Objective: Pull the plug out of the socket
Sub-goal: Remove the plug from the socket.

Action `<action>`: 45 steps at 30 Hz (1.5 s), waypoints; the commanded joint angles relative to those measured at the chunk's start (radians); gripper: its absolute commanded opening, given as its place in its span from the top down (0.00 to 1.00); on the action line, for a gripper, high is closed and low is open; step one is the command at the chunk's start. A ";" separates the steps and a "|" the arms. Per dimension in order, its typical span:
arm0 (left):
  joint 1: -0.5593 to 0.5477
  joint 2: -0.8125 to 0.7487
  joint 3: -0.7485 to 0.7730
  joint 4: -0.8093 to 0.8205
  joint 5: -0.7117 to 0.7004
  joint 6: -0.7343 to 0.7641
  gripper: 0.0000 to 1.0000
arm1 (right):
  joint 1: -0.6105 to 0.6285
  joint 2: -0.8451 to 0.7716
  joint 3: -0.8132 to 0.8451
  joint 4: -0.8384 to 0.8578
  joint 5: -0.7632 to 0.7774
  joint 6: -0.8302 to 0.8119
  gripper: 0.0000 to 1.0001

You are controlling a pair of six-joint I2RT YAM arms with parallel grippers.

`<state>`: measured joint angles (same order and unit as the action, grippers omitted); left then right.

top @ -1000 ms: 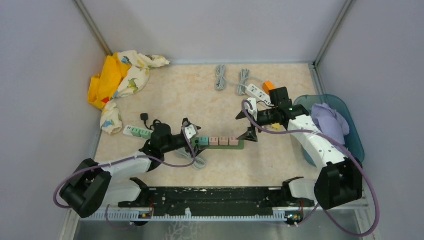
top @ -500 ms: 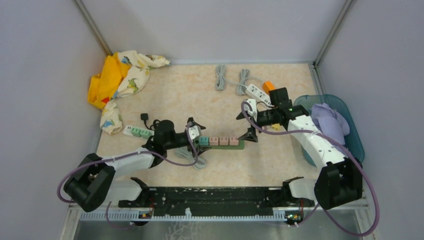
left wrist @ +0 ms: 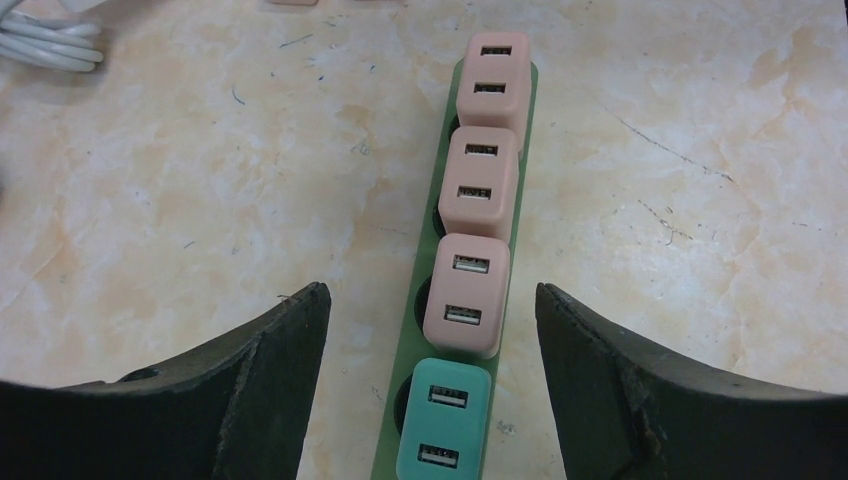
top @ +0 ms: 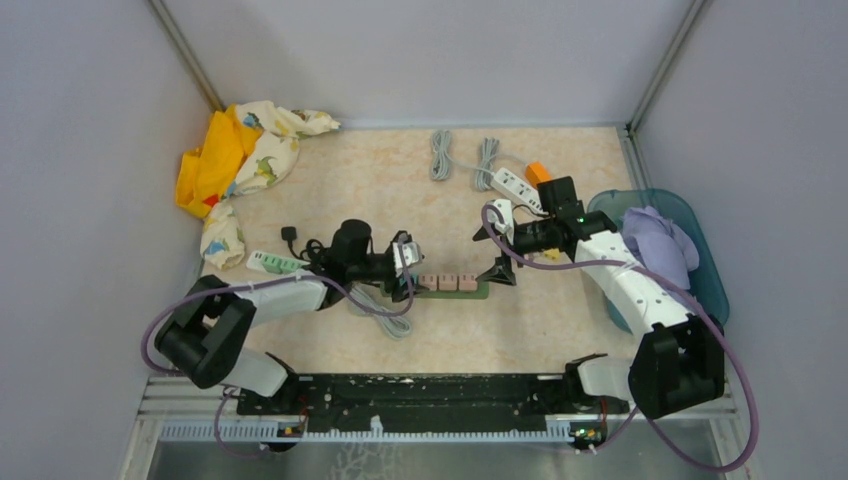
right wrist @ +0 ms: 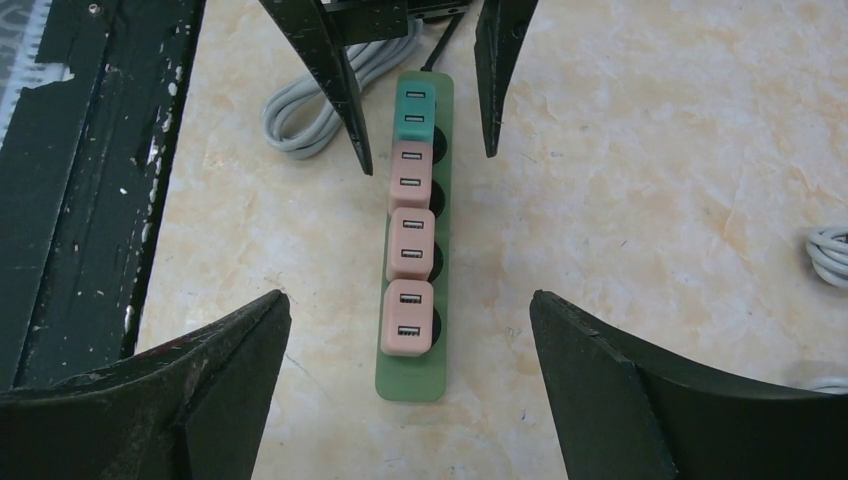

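A green socket strip [right wrist: 412, 380] lies flat on the marble table, carrying one teal plug [left wrist: 444, 425] and three pink plugs [left wrist: 466, 293] in a row. My left gripper [left wrist: 429, 290] is open and hangs over the strip's left end, a finger on each side of the teal and nearest pink plug, touching neither. In the top view that left gripper [top: 405, 265] hides the teal plug. The right gripper [right wrist: 408, 295] is open too, hovering above the strip's right end by the last pink plug [right wrist: 406, 320] and holding nothing; the top view shows the same right gripper [top: 480, 257].
A separate grey cable [top: 380, 310] coils toward the near edge. A small white-and-green strip [top: 275, 263] lies left. Yellow patterned cloths [top: 235, 160] sit back left, two cable coils [top: 440, 155] and a white strip [top: 512, 182] at the back, a teal bin [top: 712, 280] right.
My left gripper has travelled right along the strip until it straddles the teal plug, and its jaws have narrowed somewhat. The right arm has stayed put.
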<state>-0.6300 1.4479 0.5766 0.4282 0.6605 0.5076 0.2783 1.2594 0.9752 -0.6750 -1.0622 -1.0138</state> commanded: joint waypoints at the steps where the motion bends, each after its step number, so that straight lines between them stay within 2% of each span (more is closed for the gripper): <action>1: 0.007 0.026 0.046 -0.114 0.059 0.063 0.20 | -0.006 0.000 0.004 0.017 -0.028 -0.028 0.11; 11: 0.006 0.092 0.127 -0.233 0.089 0.102 0.30 | -0.005 0.002 0.005 0.015 -0.028 -0.030 0.11; 15: 0.006 0.104 0.140 -0.245 0.087 0.103 0.32 | -0.004 0.002 0.004 0.016 -0.027 -0.030 0.11; 17: 0.006 0.108 0.146 -0.249 0.087 0.102 0.36 | -0.005 0.003 0.002 0.017 -0.028 -0.030 0.11; 20: 0.005 0.117 0.160 -0.265 0.077 0.092 0.54 | -0.004 0.003 0.003 0.018 -0.028 -0.028 0.11; 24: 0.005 0.123 0.170 -0.277 0.075 0.088 0.56 | -0.005 0.003 0.001 0.018 -0.028 -0.028 0.11; 25: 0.004 0.123 0.172 -0.278 0.076 0.083 0.60 | -0.005 0.004 0.000 0.019 -0.026 -0.028 0.11; 29: -0.002 0.116 0.176 -0.269 0.072 0.041 0.89 | -0.005 0.013 -0.011 0.026 -0.006 -0.038 0.11; 31: -0.015 0.108 0.171 -0.245 0.050 0.003 0.96 | -0.004 0.022 -0.019 0.027 0.003 -0.052 0.11; 38: -0.106 0.060 0.109 -0.119 -0.096 -0.062 1.00 | -0.002 0.043 -0.111 0.101 0.073 -0.153 0.12; 45: -0.180 0.069 0.088 -0.030 -0.154 -0.091 1.00 | 0.003 0.073 -0.110 0.090 0.140 -0.203 0.12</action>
<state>-0.7704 1.5314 0.6643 0.2924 0.5304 0.4599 0.2787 1.3289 0.8436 -0.6140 -0.9344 -1.1481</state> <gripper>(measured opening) 0.380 0.880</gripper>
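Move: The pink plug next to the teal one on the green strip is some 4 cm below the left hand and 1 cm back. The teal plug is about 4 cm to its left, the middle pink plug about 4 cm to its right, and a grey cable coil roughly 10 cm left of the hand and 7 cm back. From the right hand, the end pink plug is about 4 cm left and 12 cm below, with the middle pink plug 4 cm farther left. The left fingers close around the pink plug beside the teal one after sinking about 3 cm with a slight tilt, then keep their grip and pull right and back, some 2 cm each way. Late on, the open right hand drops about 7 cm towards the end pink plug, its fingertips tipping down some 10 degrees. ##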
